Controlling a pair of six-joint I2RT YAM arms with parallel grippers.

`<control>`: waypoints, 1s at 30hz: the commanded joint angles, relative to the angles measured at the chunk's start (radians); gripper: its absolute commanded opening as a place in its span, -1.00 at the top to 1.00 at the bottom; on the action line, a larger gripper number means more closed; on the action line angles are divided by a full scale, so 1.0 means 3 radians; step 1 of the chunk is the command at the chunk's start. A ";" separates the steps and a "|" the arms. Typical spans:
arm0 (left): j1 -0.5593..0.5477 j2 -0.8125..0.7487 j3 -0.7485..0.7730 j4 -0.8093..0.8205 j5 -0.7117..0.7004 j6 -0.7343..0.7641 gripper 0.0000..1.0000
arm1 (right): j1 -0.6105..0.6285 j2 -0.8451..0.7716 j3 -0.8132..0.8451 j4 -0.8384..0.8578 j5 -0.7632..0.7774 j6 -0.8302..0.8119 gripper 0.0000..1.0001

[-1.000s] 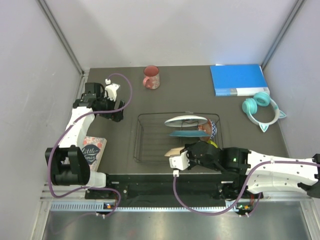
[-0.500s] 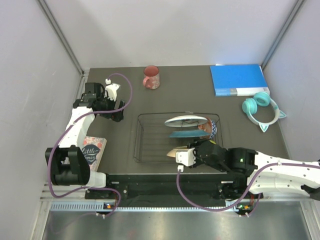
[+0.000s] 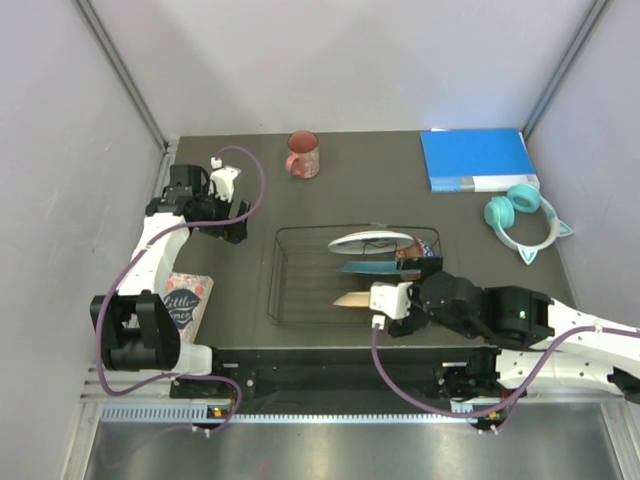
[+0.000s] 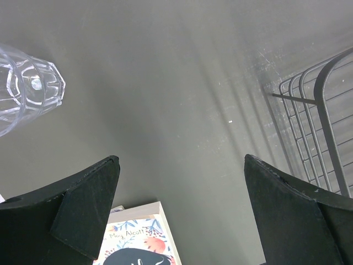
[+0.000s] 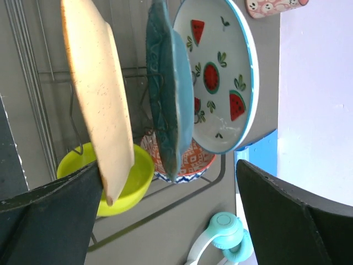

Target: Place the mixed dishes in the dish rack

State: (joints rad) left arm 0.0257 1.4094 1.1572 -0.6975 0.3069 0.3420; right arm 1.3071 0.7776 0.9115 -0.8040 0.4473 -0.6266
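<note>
The black wire dish rack (image 3: pixel 276 275) holds three plates on edge: the white plate with watermelon marks (image 3: pixel 370 241) (image 5: pixel 218 83), the teal plate (image 3: pixel 372 267) (image 5: pixel 168 88) and the cream plate (image 3: pixel 352 299) (image 5: pixel 96 94). The lime-green bowl (image 5: pixel 129 182) and the patterned bowl (image 3: pixel 420 252) (image 5: pixel 187 160) sit at the rack's right end. My right gripper (image 3: pixel 400 303) (image 5: pixel 169 165) is open at the rack's near right corner, with the cream plate's edge beside one finger (image 5: pixel 55 215). The pink-red mug (image 3: pixel 302 155) stands at the back. My left gripper (image 3: pixel 232 225) (image 4: pixel 181 160) hangs open over bare table, a clear glass (image 4: pixel 25 88) to its left.
A blue binder (image 3: pixel 475 158) and teal cat-ear headphones (image 3: pixel 525 215) (image 5: pixel 220 237) lie at the back right. A floral book (image 3: pixel 185 300) (image 4: pixel 140 237) lies near the left arm's base. The rack's corner wires (image 4: pixel 320 110) show right of the left gripper.
My right gripper has opened and let go of the cream plate, which now stands in the rack's near slot, and the arm has shifted right. The left arm has not moved.
</note>
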 commanded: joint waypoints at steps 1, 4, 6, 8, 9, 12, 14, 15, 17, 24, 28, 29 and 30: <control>0.0011 -0.0024 0.0233 0.0029 0.0097 -0.0035 -0.98 | 0.0030 -0.0097 0.0341 -0.0132 0.0053 0.0140 -0.99; 0.0016 -0.0029 0.0391 -0.0022 0.0138 -0.0097 -0.98 | 0.0030 -0.0087 0.0550 -0.0132 -0.0018 0.0186 -0.99; 0.0011 -0.0024 0.0509 -0.0057 0.0138 -0.0122 -0.98 | 0.0035 -0.0071 0.0622 -0.0117 -0.0018 0.0186 -0.99; 0.0011 -0.0024 0.0555 -0.0078 0.0138 -0.0127 -0.98 | 0.0045 -0.0046 0.0684 -0.0127 -0.0044 0.0181 -0.99; 0.0016 -0.0024 0.0586 -0.0083 0.0138 -0.0143 -0.98 | 0.0045 -0.0036 0.0699 -0.0143 -0.0054 0.0176 -0.99; 0.0016 -0.0035 0.0586 -0.0073 0.0128 -0.0148 -0.98 | 0.0071 0.0000 0.0694 -0.0224 -0.0105 0.0207 -0.99; 0.0016 -0.0045 0.0581 -0.0063 0.0102 -0.0133 -0.98 | 0.0076 -0.0005 0.0689 -0.0230 -0.0090 0.0263 -0.99; 0.0011 -0.0040 0.0581 -0.0058 0.0097 -0.0138 -0.98 | 0.0071 -0.0025 0.0689 -0.0199 -0.0060 0.0283 -1.00; 0.0016 -0.0024 0.0581 -0.0002 0.0102 -0.0158 -0.98 | 0.0071 -0.0046 0.0684 -0.0006 0.0027 0.0324 -0.99; -0.0019 0.0440 0.0917 0.0387 0.0347 -0.0658 -0.98 | 0.0005 0.0306 0.0928 0.0853 0.0682 0.0687 -1.00; -0.0217 0.1149 0.1495 0.0530 0.0215 -0.0945 -0.98 | -0.0439 0.0705 0.1179 0.0982 0.0271 0.1319 -0.99; -0.0274 0.1278 0.1648 0.0525 0.0169 -0.0951 -0.98 | -0.0567 0.0787 0.1231 0.0992 0.0167 0.1448 -0.99; -0.0336 0.1406 0.1963 0.0515 0.0118 -0.0910 -0.98 | -0.0831 0.0935 0.1282 0.1043 0.0115 0.1581 -1.00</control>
State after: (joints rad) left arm -0.0044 1.7004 1.5402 -0.6315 0.3687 0.1402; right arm 1.2270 0.9493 1.2140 -0.6121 0.5571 -0.3687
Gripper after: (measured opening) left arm 0.990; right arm 0.996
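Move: From the left hand, the pink mug stands about 22 cm ahead, 16 cm to the right and 9 cm below; the clear glass is roughly 10 cm ahead and 11 cm left. From the open right hand, the mug is some 41 cm ahead, 26 cm left and 15 cm lower. The beige plate just released is about level with that hand, 7 cm left and 10 cm below, with the teal plate about 9 cm beyond it. Lift the open right gripper about 6 cm off the beige plate, pause, then carry it farther up and forward-left over the racked plates, rolling its left side up and turning it clockwise. Meanwhile raise the open left gripper some 5 cm, hold briefly, then sweep it forward about 8 cm and slightly right, towards the pink mug. ##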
